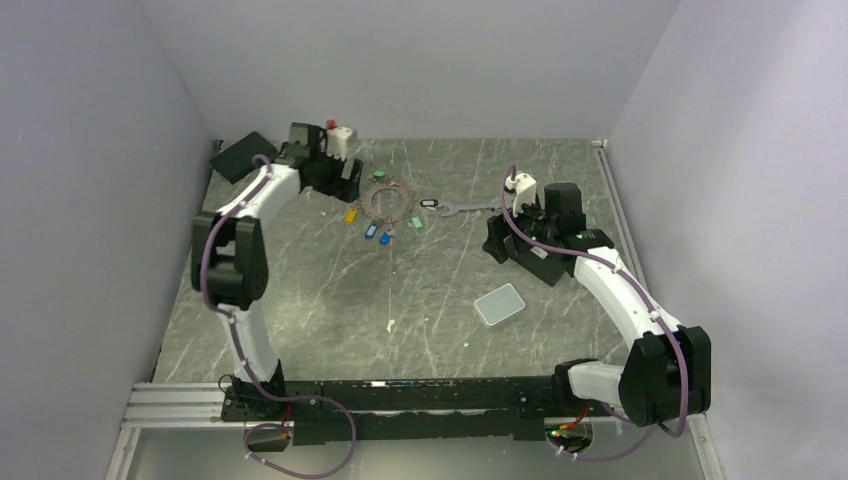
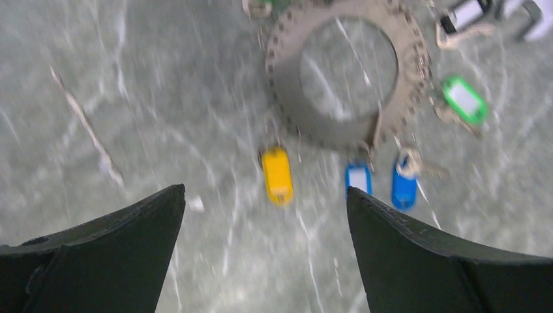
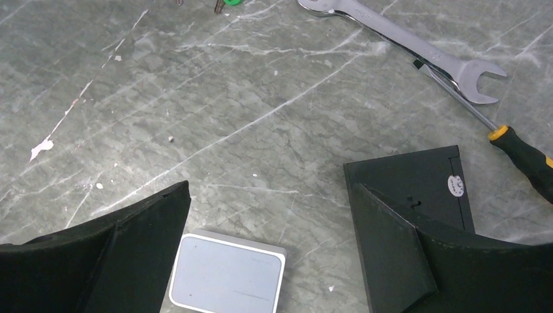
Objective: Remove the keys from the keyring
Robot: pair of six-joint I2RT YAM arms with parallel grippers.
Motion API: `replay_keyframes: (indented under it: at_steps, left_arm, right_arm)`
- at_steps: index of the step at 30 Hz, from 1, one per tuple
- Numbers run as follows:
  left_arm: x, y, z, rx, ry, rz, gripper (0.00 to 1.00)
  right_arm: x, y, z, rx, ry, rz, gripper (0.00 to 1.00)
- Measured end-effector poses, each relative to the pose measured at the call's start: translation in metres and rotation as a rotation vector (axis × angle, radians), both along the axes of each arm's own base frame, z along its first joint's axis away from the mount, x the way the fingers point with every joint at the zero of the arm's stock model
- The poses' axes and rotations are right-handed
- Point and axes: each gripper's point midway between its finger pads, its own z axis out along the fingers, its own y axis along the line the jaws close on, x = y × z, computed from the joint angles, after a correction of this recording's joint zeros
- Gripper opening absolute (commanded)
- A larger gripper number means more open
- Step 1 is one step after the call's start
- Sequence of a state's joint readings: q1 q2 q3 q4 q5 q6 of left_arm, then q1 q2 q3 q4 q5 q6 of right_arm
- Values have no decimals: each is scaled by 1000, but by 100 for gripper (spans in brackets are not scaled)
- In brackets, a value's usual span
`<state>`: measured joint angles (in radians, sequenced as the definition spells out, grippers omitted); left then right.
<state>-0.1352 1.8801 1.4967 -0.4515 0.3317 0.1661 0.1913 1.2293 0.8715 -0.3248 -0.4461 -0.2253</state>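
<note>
The keyring lies flat on the table at the back centre and has teeth round its outer edge. In the left wrist view the keyring is blurred. The keys' tags fan out around it: yellow, two blue, green, black/white. My left gripper is open and empty just left of the ring, with the ring ahead of its fingers. My right gripper is open and empty, well to the right of the ring. It hovers above the table.
A silver wrench and a yellow-and-black screwdriver lie right of the ring. A grey rounded pad sits near the right gripper. A black flat box lies by its right finger. A black plate stands at the back left.
</note>
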Motion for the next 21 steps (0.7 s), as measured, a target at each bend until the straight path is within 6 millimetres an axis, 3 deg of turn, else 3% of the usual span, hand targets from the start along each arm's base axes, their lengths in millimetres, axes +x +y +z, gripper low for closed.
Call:
replay_keyframes:
  at_steps: [4, 9, 16, 21]
  left_arm:
    - [45, -23, -12, 126, -80, 2, 99]
    - [71, -42, -39, 239, -106, 6, 99]
    - [63, -42, -82, 335, -37, -21, 99]
    - [50, -38, -86, 353, -28, -40, 99]
  right_arm:
    - [0, -1, -1, -9, -3, 7, 100]
    - [0, -3, -1, -17, -7, 6, 100]
    - [2, -6, -2, -29, -11, -5, 100]
    - [2, -6, -2, -30, -11, -3, 100]
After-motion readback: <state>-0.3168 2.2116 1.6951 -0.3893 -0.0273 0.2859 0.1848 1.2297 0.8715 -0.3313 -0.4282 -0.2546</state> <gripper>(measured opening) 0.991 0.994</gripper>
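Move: The keyring plate's middle lies roughly 9 cm ahead of the left hand, 13 cm to its right and 12 cm below. On the same tabletop level, the yellow tag is about 5 cm ahead and 4 cm right of that hand; the nearer blue tag is about 1 cm ahead and 9 cm right, the farther blue tag some 2 cm back and 13 cm right. From the idle right hand, the plate's middle is about 24 cm ahead, 25 cm left and 15 cm below. In over the keyring's left rim goes the left hand: it sweeps about 7 cm forward and 4 cm right, then sinks steeply, ending some 9 cm lower and easing back a couple of centimetres. Meanwhile it rolls about 20 degrees, left side rising, fingers staying wide open, astride the rim by the yellow tag; contact can't be made out. ##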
